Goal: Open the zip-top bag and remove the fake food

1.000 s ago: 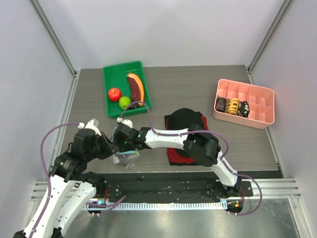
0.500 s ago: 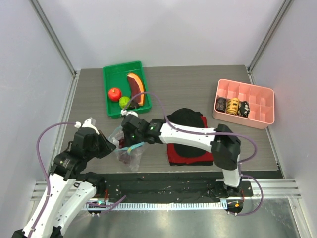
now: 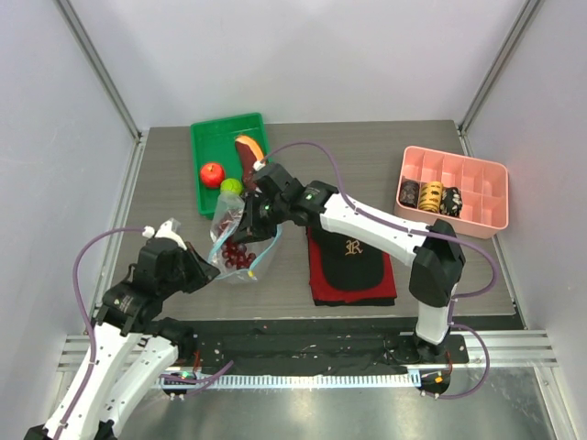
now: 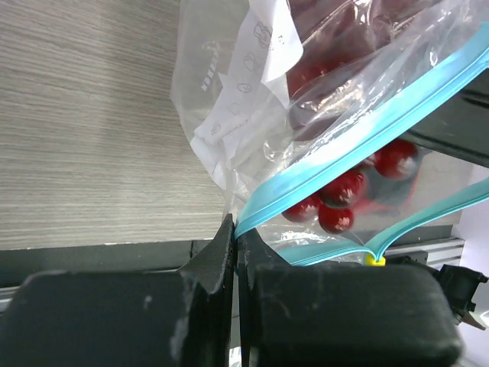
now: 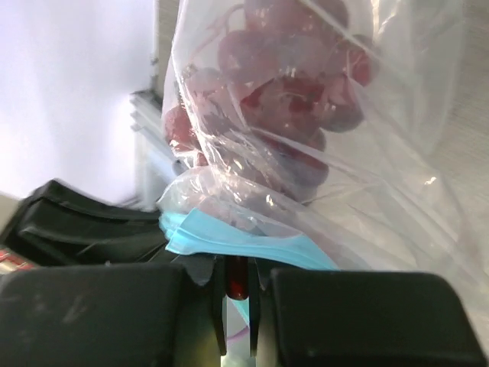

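Note:
The clear zip-top bag [image 3: 228, 223] hangs stretched between my two grippers near the table's left front. My left gripper [image 3: 204, 269] [image 4: 235, 229] is shut on one end of its teal zip strip [image 4: 344, 145]. The dark red grape bunch [image 3: 238, 255] [image 4: 344, 187] [image 5: 283, 84] sits inside the bag. My right gripper [image 3: 255, 215] [image 5: 238, 267] is at the bag's far upper edge. Its jaws are closed to a narrow slit on a glossy dark red piece of the bunch, with the strip [image 5: 244, 241] draped over its fingertips. The apple [image 3: 212, 173], green piece [image 3: 231, 188] and melon slice [image 3: 250, 158] lie in the green tray [image 3: 206, 133].
A black cap [image 3: 351, 257] on a red cloth [image 3: 321, 291] lies right of the bag, under the right arm. A pink divided box [image 3: 477, 197] with dark and yellow items stands at the back right. A metal rail [image 3: 303, 353] runs along the near edge.
My right gripper closed inside the bag, then swung up and back toward the tray, dragging the bag and grapes along and uncovering the cap. The left gripper kept its hold on the strip.

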`<state>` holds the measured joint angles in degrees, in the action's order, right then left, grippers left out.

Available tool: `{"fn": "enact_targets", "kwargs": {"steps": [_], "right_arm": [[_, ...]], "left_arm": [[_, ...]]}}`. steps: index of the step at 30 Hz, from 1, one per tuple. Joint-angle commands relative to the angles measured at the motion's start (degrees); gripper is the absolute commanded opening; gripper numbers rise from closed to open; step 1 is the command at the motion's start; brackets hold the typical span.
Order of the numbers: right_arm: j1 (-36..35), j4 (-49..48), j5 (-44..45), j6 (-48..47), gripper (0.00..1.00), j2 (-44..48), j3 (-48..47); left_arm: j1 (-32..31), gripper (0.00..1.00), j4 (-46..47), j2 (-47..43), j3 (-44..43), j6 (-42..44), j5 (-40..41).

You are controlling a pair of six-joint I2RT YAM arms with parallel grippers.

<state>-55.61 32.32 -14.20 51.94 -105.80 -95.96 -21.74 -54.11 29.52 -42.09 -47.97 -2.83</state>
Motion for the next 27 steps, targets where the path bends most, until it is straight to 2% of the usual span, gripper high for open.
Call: {"fn": "enact_targets", "kwargs": {"steps": [1,8,13,18,27], "right_arm": [[2.1,-3.4,-13.6,7.3,0.02,3.7,-1.5],[1.9,-8.7,-29.4,12.7,0.02,7.5,3.2],[0.7,-7.9,-31.5,12.5,0.02,9.9,6.8],[-0.4,-3.5,-30.5,8.3,0.02,11.1,11.0],[-2.7,6.3,-30.1,-3.0,0.02,8.2,2.5]], "left_arm": [[-0.1,0.00,-0.2,1.1,-0.5,-0.3,2.5],[0.0,0.00,2.6,6.6,-2.5,0.3,4.1],[0.0,0.00,5.2,8.1,-4.9,1.1,5.7],[0.0,0.00,6.3,8.4,-10.1,2.2,6.5],[-0.1,0.00,5.7,10.6,-11.2,1.1,6.3]]}}
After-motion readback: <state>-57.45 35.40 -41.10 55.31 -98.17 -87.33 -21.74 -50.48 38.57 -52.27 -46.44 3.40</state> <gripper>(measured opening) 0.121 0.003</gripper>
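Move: The grapes already hang from the right fingers inside the bag, their middle some 7 cm below that hand and 3 cm back. The bag's mouth is about 4 cm back from the right hand, straight below and some 8 cm down; the lime in the tray lies about 16 cm ahead and 5 cm left. From the left hand, which holds the zip edge, the grapes are roughly 5 cm ahead, 7 cm right and 4 cm lower. The grapes, still pinched in the right fingers, are drawn back about 12 cm towards the near table edge, rising some 3 cm and edging right as that wrist turns some 30 degrees, partly counter-clockwise. The left hand keeps its shut grip on the zip edge and works against that pull: forward, dipping slightly, then sharply up. ##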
